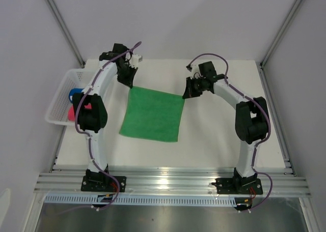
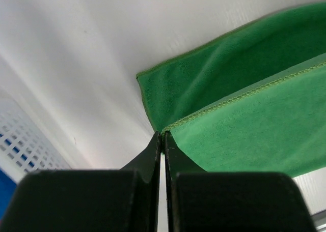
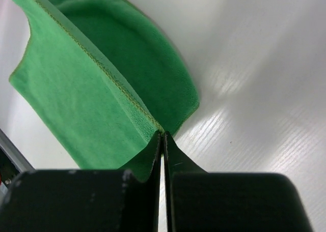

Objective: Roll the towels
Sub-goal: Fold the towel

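A bright green towel (image 1: 153, 114) lies spread on the white table, its far edge lifted. My left gripper (image 1: 128, 82) is shut on the towel's far left corner, and my right gripper (image 1: 187, 93) is shut on its far right corner. In the left wrist view the closed tips (image 2: 163, 135) pinch the stitched hem of the green towel (image 2: 244, 135), which hangs folded over itself. The right wrist view has the same pinch (image 3: 163, 134) on the green towel (image 3: 76, 99). A blue towel (image 1: 75, 93) and a pink-red towel (image 1: 71, 113) sit in the basket, partly hidden by the left arm.
The white mesh basket (image 1: 57, 100) stands at the table's left edge, beside the left arm; its wall (image 2: 25, 140) shows in the left wrist view. White walls enclose the table on three sides. A metal rail with the arm bases runs along the near edge.
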Robot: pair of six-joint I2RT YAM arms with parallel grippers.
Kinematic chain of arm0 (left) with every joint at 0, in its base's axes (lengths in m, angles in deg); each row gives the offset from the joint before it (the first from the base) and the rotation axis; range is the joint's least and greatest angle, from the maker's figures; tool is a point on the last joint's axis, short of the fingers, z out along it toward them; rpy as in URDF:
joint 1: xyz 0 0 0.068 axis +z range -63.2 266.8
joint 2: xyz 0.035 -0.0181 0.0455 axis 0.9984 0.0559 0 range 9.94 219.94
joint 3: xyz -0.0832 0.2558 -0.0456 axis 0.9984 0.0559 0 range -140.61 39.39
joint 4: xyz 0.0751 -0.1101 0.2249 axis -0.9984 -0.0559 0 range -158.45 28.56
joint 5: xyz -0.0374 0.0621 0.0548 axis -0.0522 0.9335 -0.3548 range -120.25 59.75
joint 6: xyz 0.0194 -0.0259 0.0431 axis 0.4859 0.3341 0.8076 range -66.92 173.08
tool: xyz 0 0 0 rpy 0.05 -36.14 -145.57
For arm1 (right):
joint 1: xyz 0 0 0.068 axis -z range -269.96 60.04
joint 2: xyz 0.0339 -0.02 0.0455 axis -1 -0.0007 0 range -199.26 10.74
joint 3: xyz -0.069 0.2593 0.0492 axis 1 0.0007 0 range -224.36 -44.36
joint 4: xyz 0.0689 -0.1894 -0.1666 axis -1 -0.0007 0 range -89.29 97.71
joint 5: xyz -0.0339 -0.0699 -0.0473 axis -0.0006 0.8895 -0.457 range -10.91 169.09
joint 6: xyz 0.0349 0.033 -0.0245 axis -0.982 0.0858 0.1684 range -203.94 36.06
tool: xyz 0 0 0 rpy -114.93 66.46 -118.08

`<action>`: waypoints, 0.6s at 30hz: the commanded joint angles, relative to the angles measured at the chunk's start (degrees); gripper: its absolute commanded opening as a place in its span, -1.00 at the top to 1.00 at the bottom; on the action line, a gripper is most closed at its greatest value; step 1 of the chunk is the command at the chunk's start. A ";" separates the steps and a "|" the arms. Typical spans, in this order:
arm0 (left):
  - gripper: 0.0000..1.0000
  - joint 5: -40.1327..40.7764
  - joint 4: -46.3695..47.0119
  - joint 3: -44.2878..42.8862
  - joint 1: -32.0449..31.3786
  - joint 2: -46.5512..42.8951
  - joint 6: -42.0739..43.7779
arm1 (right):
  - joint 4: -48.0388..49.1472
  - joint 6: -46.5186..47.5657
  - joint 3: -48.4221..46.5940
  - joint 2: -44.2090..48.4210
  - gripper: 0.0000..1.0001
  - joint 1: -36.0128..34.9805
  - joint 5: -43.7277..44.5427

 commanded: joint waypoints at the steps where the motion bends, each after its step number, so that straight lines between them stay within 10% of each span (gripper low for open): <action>1: 0.99 1.20 0.17 -2.91 0.43 2.01 0.23 | 3.03 -0.69 -2.98 -2.26 1.00 0.39 0.05; 12: 0.94 7.52 2.46 -4.15 0.34 7.02 -0.03 | 3.03 -1.22 -8.78 -10.44 0.98 1.00 2.43; 15: 0.47 7.35 2.72 -4.23 0.25 7.98 -0.21 | 3.29 -1.83 -9.22 -11.76 0.83 1.26 4.27; 18: -0.10 9.01 3.51 -4.41 0.25 8.86 -0.21 | 3.21 -3.50 -10.45 -13.08 0.27 1.44 7.35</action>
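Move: Each hand still pinches the far edge of the green towel near a corner, about 6 cm above the table. The left's landing spot is 2 cm ahead and 1 cm to its left, the right's some 4 cm straight ahead. The towel's middle lies about 12 cm back and 10 cm right of the left hand. From that hand, the blue rolled towel is about 25 cm left and 4 cm back, the red one 24 cm left and 12 cm back. Keeping their pinch on the towel's two far corners, both hands lower them about 5 cm to the table. As they sink they draw the edge forward, the right by some 4 cm, the left by only 2 cm while drifting as much to its left. Low down, both grippers open, the left about halfway and the right about a third, and let go of the cloth. ##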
